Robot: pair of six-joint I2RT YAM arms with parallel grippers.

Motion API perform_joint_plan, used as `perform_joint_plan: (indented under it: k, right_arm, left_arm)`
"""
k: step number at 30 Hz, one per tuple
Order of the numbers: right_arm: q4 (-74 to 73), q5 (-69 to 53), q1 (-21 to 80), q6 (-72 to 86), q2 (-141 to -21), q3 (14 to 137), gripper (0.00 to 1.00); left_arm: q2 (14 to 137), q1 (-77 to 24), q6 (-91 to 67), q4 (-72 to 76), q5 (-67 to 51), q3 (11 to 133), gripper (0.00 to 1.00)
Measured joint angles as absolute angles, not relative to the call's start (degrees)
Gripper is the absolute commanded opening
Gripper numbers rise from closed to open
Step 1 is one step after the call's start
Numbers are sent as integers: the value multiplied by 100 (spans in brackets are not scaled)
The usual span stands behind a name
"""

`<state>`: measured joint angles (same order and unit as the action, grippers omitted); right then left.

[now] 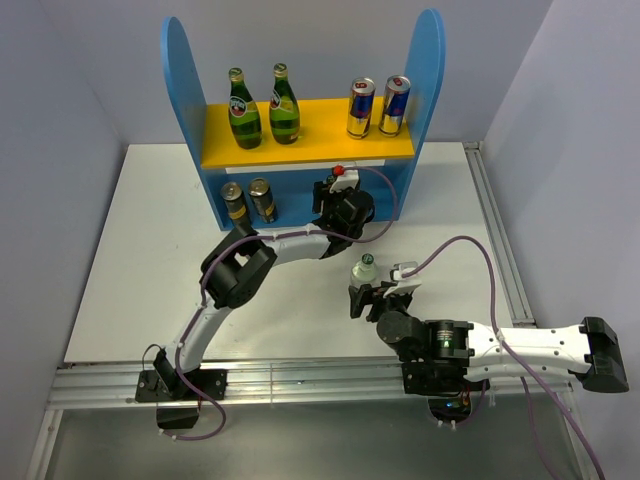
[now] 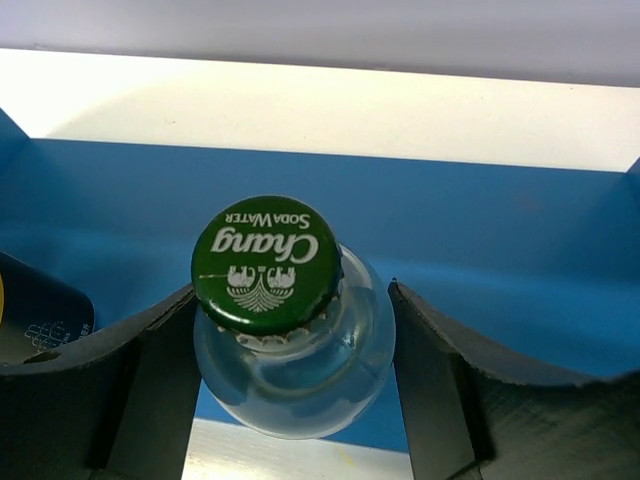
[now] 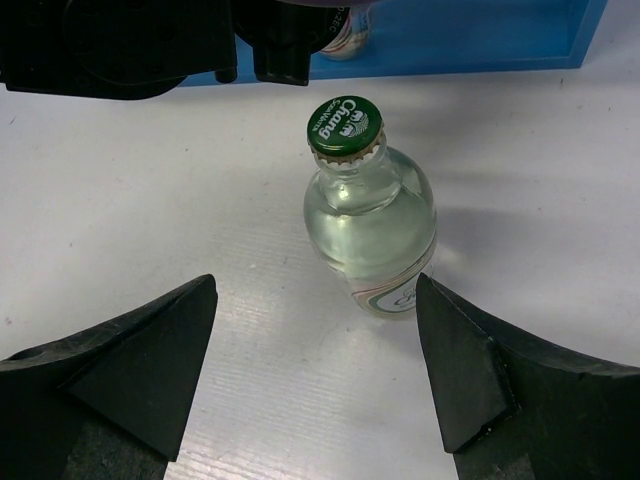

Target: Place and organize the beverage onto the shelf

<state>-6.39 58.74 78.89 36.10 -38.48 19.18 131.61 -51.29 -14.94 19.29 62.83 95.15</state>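
Note:
The shelf (image 1: 300, 130) stands at the back of the table. Two green glass bottles (image 1: 263, 108) are on its yellow upper board. Two dark brown-gold cans (image 1: 248, 200) are on the blue base at the left. My left gripper (image 1: 335, 190) reaches into the lower level and is shut on a clear bottle with a green cap (image 2: 290, 340), upright, with both fingers (image 2: 150, 370) against its sides. A second clear bottle (image 1: 366, 270) stands on the table. My right gripper (image 1: 375, 297) is open just in front of it; in the right wrist view this bottle (image 3: 370, 230) stands just ahead of the spread fingertips (image 3: 160, 350).
Two blue-and-silver cans (image 1: 377, 106) stand on the right of the upper board. Two dark cans show left of the left gripper. The left arm (image 3: 120, 40) crosses the table between the second bottle and the shelf. A metal rail (image 1: 500, 250) runs along the table's right edge.

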Motion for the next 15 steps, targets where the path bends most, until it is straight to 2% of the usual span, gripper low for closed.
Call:
perform_joint_plan:
  k: [1, 4, 15]
  right_arm:
    - [-639, 5874, 7889, 3610, -3857, 1918, 87]
    - [-637, 5865, 7889, 3610, -3879, 1918, 87]
    - [-602, 5859, 7889, 3605, -3999, 1918, 87]
  left_arm:
    - [13161, -5129, -1509, 1920, 6283, 9515, 83]
    - [13161, -5129, -1592, 1887, 6281, 9515, 98]
    - [12934, -5131, -1898, 1505, 6283, 9389, 99]
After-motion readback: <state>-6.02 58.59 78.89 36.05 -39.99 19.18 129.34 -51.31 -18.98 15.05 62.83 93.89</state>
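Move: The clear soda bottle being placed stands in the lower shelf between the left fingers, its middle about 2 cm below the hand point. The nearer dark can stands some 16 cm to its left and about 1 cm closer in, the other can roughly 6 cm beyond that one to the left. The loose soda bottle on the table is about 18 cm back and 6 cm to the right. From the right hand, the shelved bottle lies about 24 cm ahead, 6 cm left. Hold the left gripper in place inside the lower shelf and spread its fingers to fully open, so both pads come free of the soda bottle's sides. Then start easing the hand back out and to the left, with a little rise, about 1 cm in all and the wrist almost unturned. ##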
